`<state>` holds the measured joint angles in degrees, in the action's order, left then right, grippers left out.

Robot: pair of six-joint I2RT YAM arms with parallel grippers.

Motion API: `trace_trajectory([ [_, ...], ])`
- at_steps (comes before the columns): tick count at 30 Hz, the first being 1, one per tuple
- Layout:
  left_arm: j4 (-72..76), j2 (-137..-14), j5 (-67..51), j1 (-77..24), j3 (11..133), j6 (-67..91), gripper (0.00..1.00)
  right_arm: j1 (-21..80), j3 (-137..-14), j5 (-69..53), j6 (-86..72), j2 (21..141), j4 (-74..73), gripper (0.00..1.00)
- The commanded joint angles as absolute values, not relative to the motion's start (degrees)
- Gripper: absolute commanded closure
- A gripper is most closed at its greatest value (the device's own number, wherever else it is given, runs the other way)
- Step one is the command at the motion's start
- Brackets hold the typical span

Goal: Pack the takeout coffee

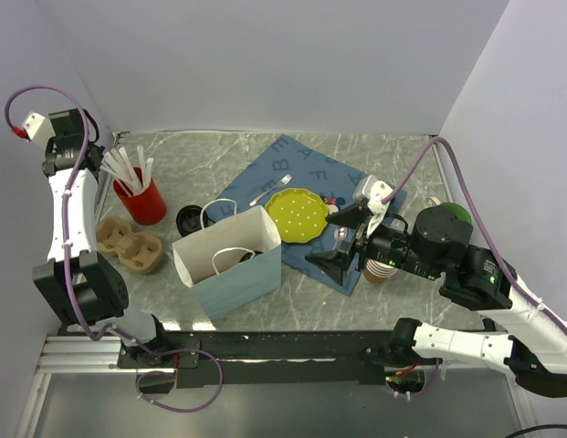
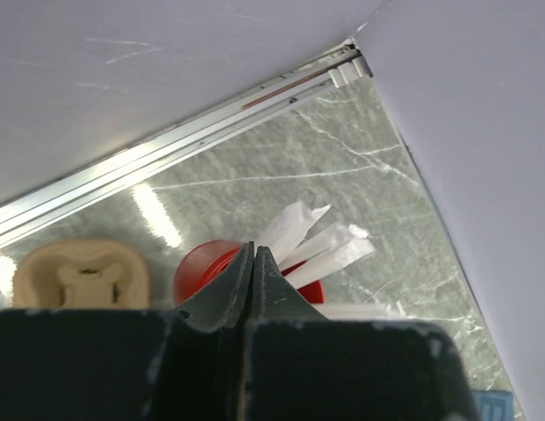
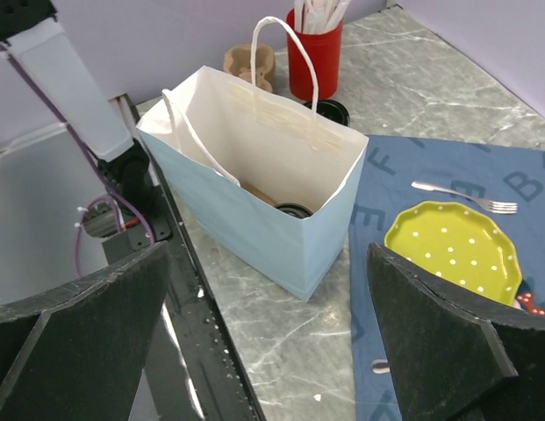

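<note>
The takeout coffee is down inside the light-blue paper bag; only its black lid and a bit of tan side show over the rim. From above, the lid is a dark patch in the bag. My right gripper is open with nothing between its fingers, just right of the bag. My left gripper is shut on nothing, raised over the red cup at the back left.
A red cup of white straws and a tan cup carrier stand left of the bag, a loose black lid behind it. A yellow-green plate and fork lie on the blue mat. Stacked tan cups sit under the right arm.
</note>
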<state>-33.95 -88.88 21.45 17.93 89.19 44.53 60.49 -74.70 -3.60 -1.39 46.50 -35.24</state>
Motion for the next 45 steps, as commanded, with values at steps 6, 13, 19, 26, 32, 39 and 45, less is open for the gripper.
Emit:
trace_trajectory([
  [6,-44.02,-77.97,25.75,17.23,99.21,39.56,0.99,60.21,-77.08,-2.37,0.18,45.88,-33.13,0.0],
  [13,-46.75,-71.11,15.48,16.96,105.81,36.48,0.99,60.21,-76.99,-0.18,-4.74,45.53,-36.47,0.0],
  [19,-46.32,-66.8,-4.63,17.05,111.62,34.98,0.99,60.29,-78.4,4.73,-4.74,45.35,-40.86,0.0],
  [26,-38.77,-62.85,-34.51,16.96,110.84,45.59,0.99,60.21,-80.94,10.71,-7.91,45.61,-46.05,0.0],
  [32,-37.44,-56.88,-53.33,16.96,106.01,49.75,0.99,60.29,-85.87,12.83,-12.04,46.85,-52.91,0.0],
  [39,-47.1,-53.53,-59.15,16.79,105.56,44.39,0.99,60.29,-87.98,14.41,-14.24,46.93,-55.02,0.0],
  [45,-44.12,-49.14,-60.21,16.17,98.18,46.67,0.99,60.21,-88.24,14.41,-15.38,46.85,-54.67,0.0],
])
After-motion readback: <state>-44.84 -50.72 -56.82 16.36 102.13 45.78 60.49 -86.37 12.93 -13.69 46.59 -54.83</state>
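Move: The left hand already holds a straw by its upper part. The paper bag it is bound for lies about 24 cm back and 35 cm to its right, some 14 cm lower. The red cup stands about 14 cm right and 5 cm back, the brown cup tray 14 cm back and 9 cm right, and the black lid 7 cm back and 24 cm right. From the right hand, the bag is about 20 cm left, 7 cm ahead and well below. Keeping its pinch on the straw, the left hand draws it up from the red cup, rising nearly 30 cm while pulling back. It then sweeps some 30 cm right and further back towards the paper bag, turning about 80 degrees clockwise as the fingers tip up. The right hand, open and empty, eases about 6 cm right, away from the bag. ##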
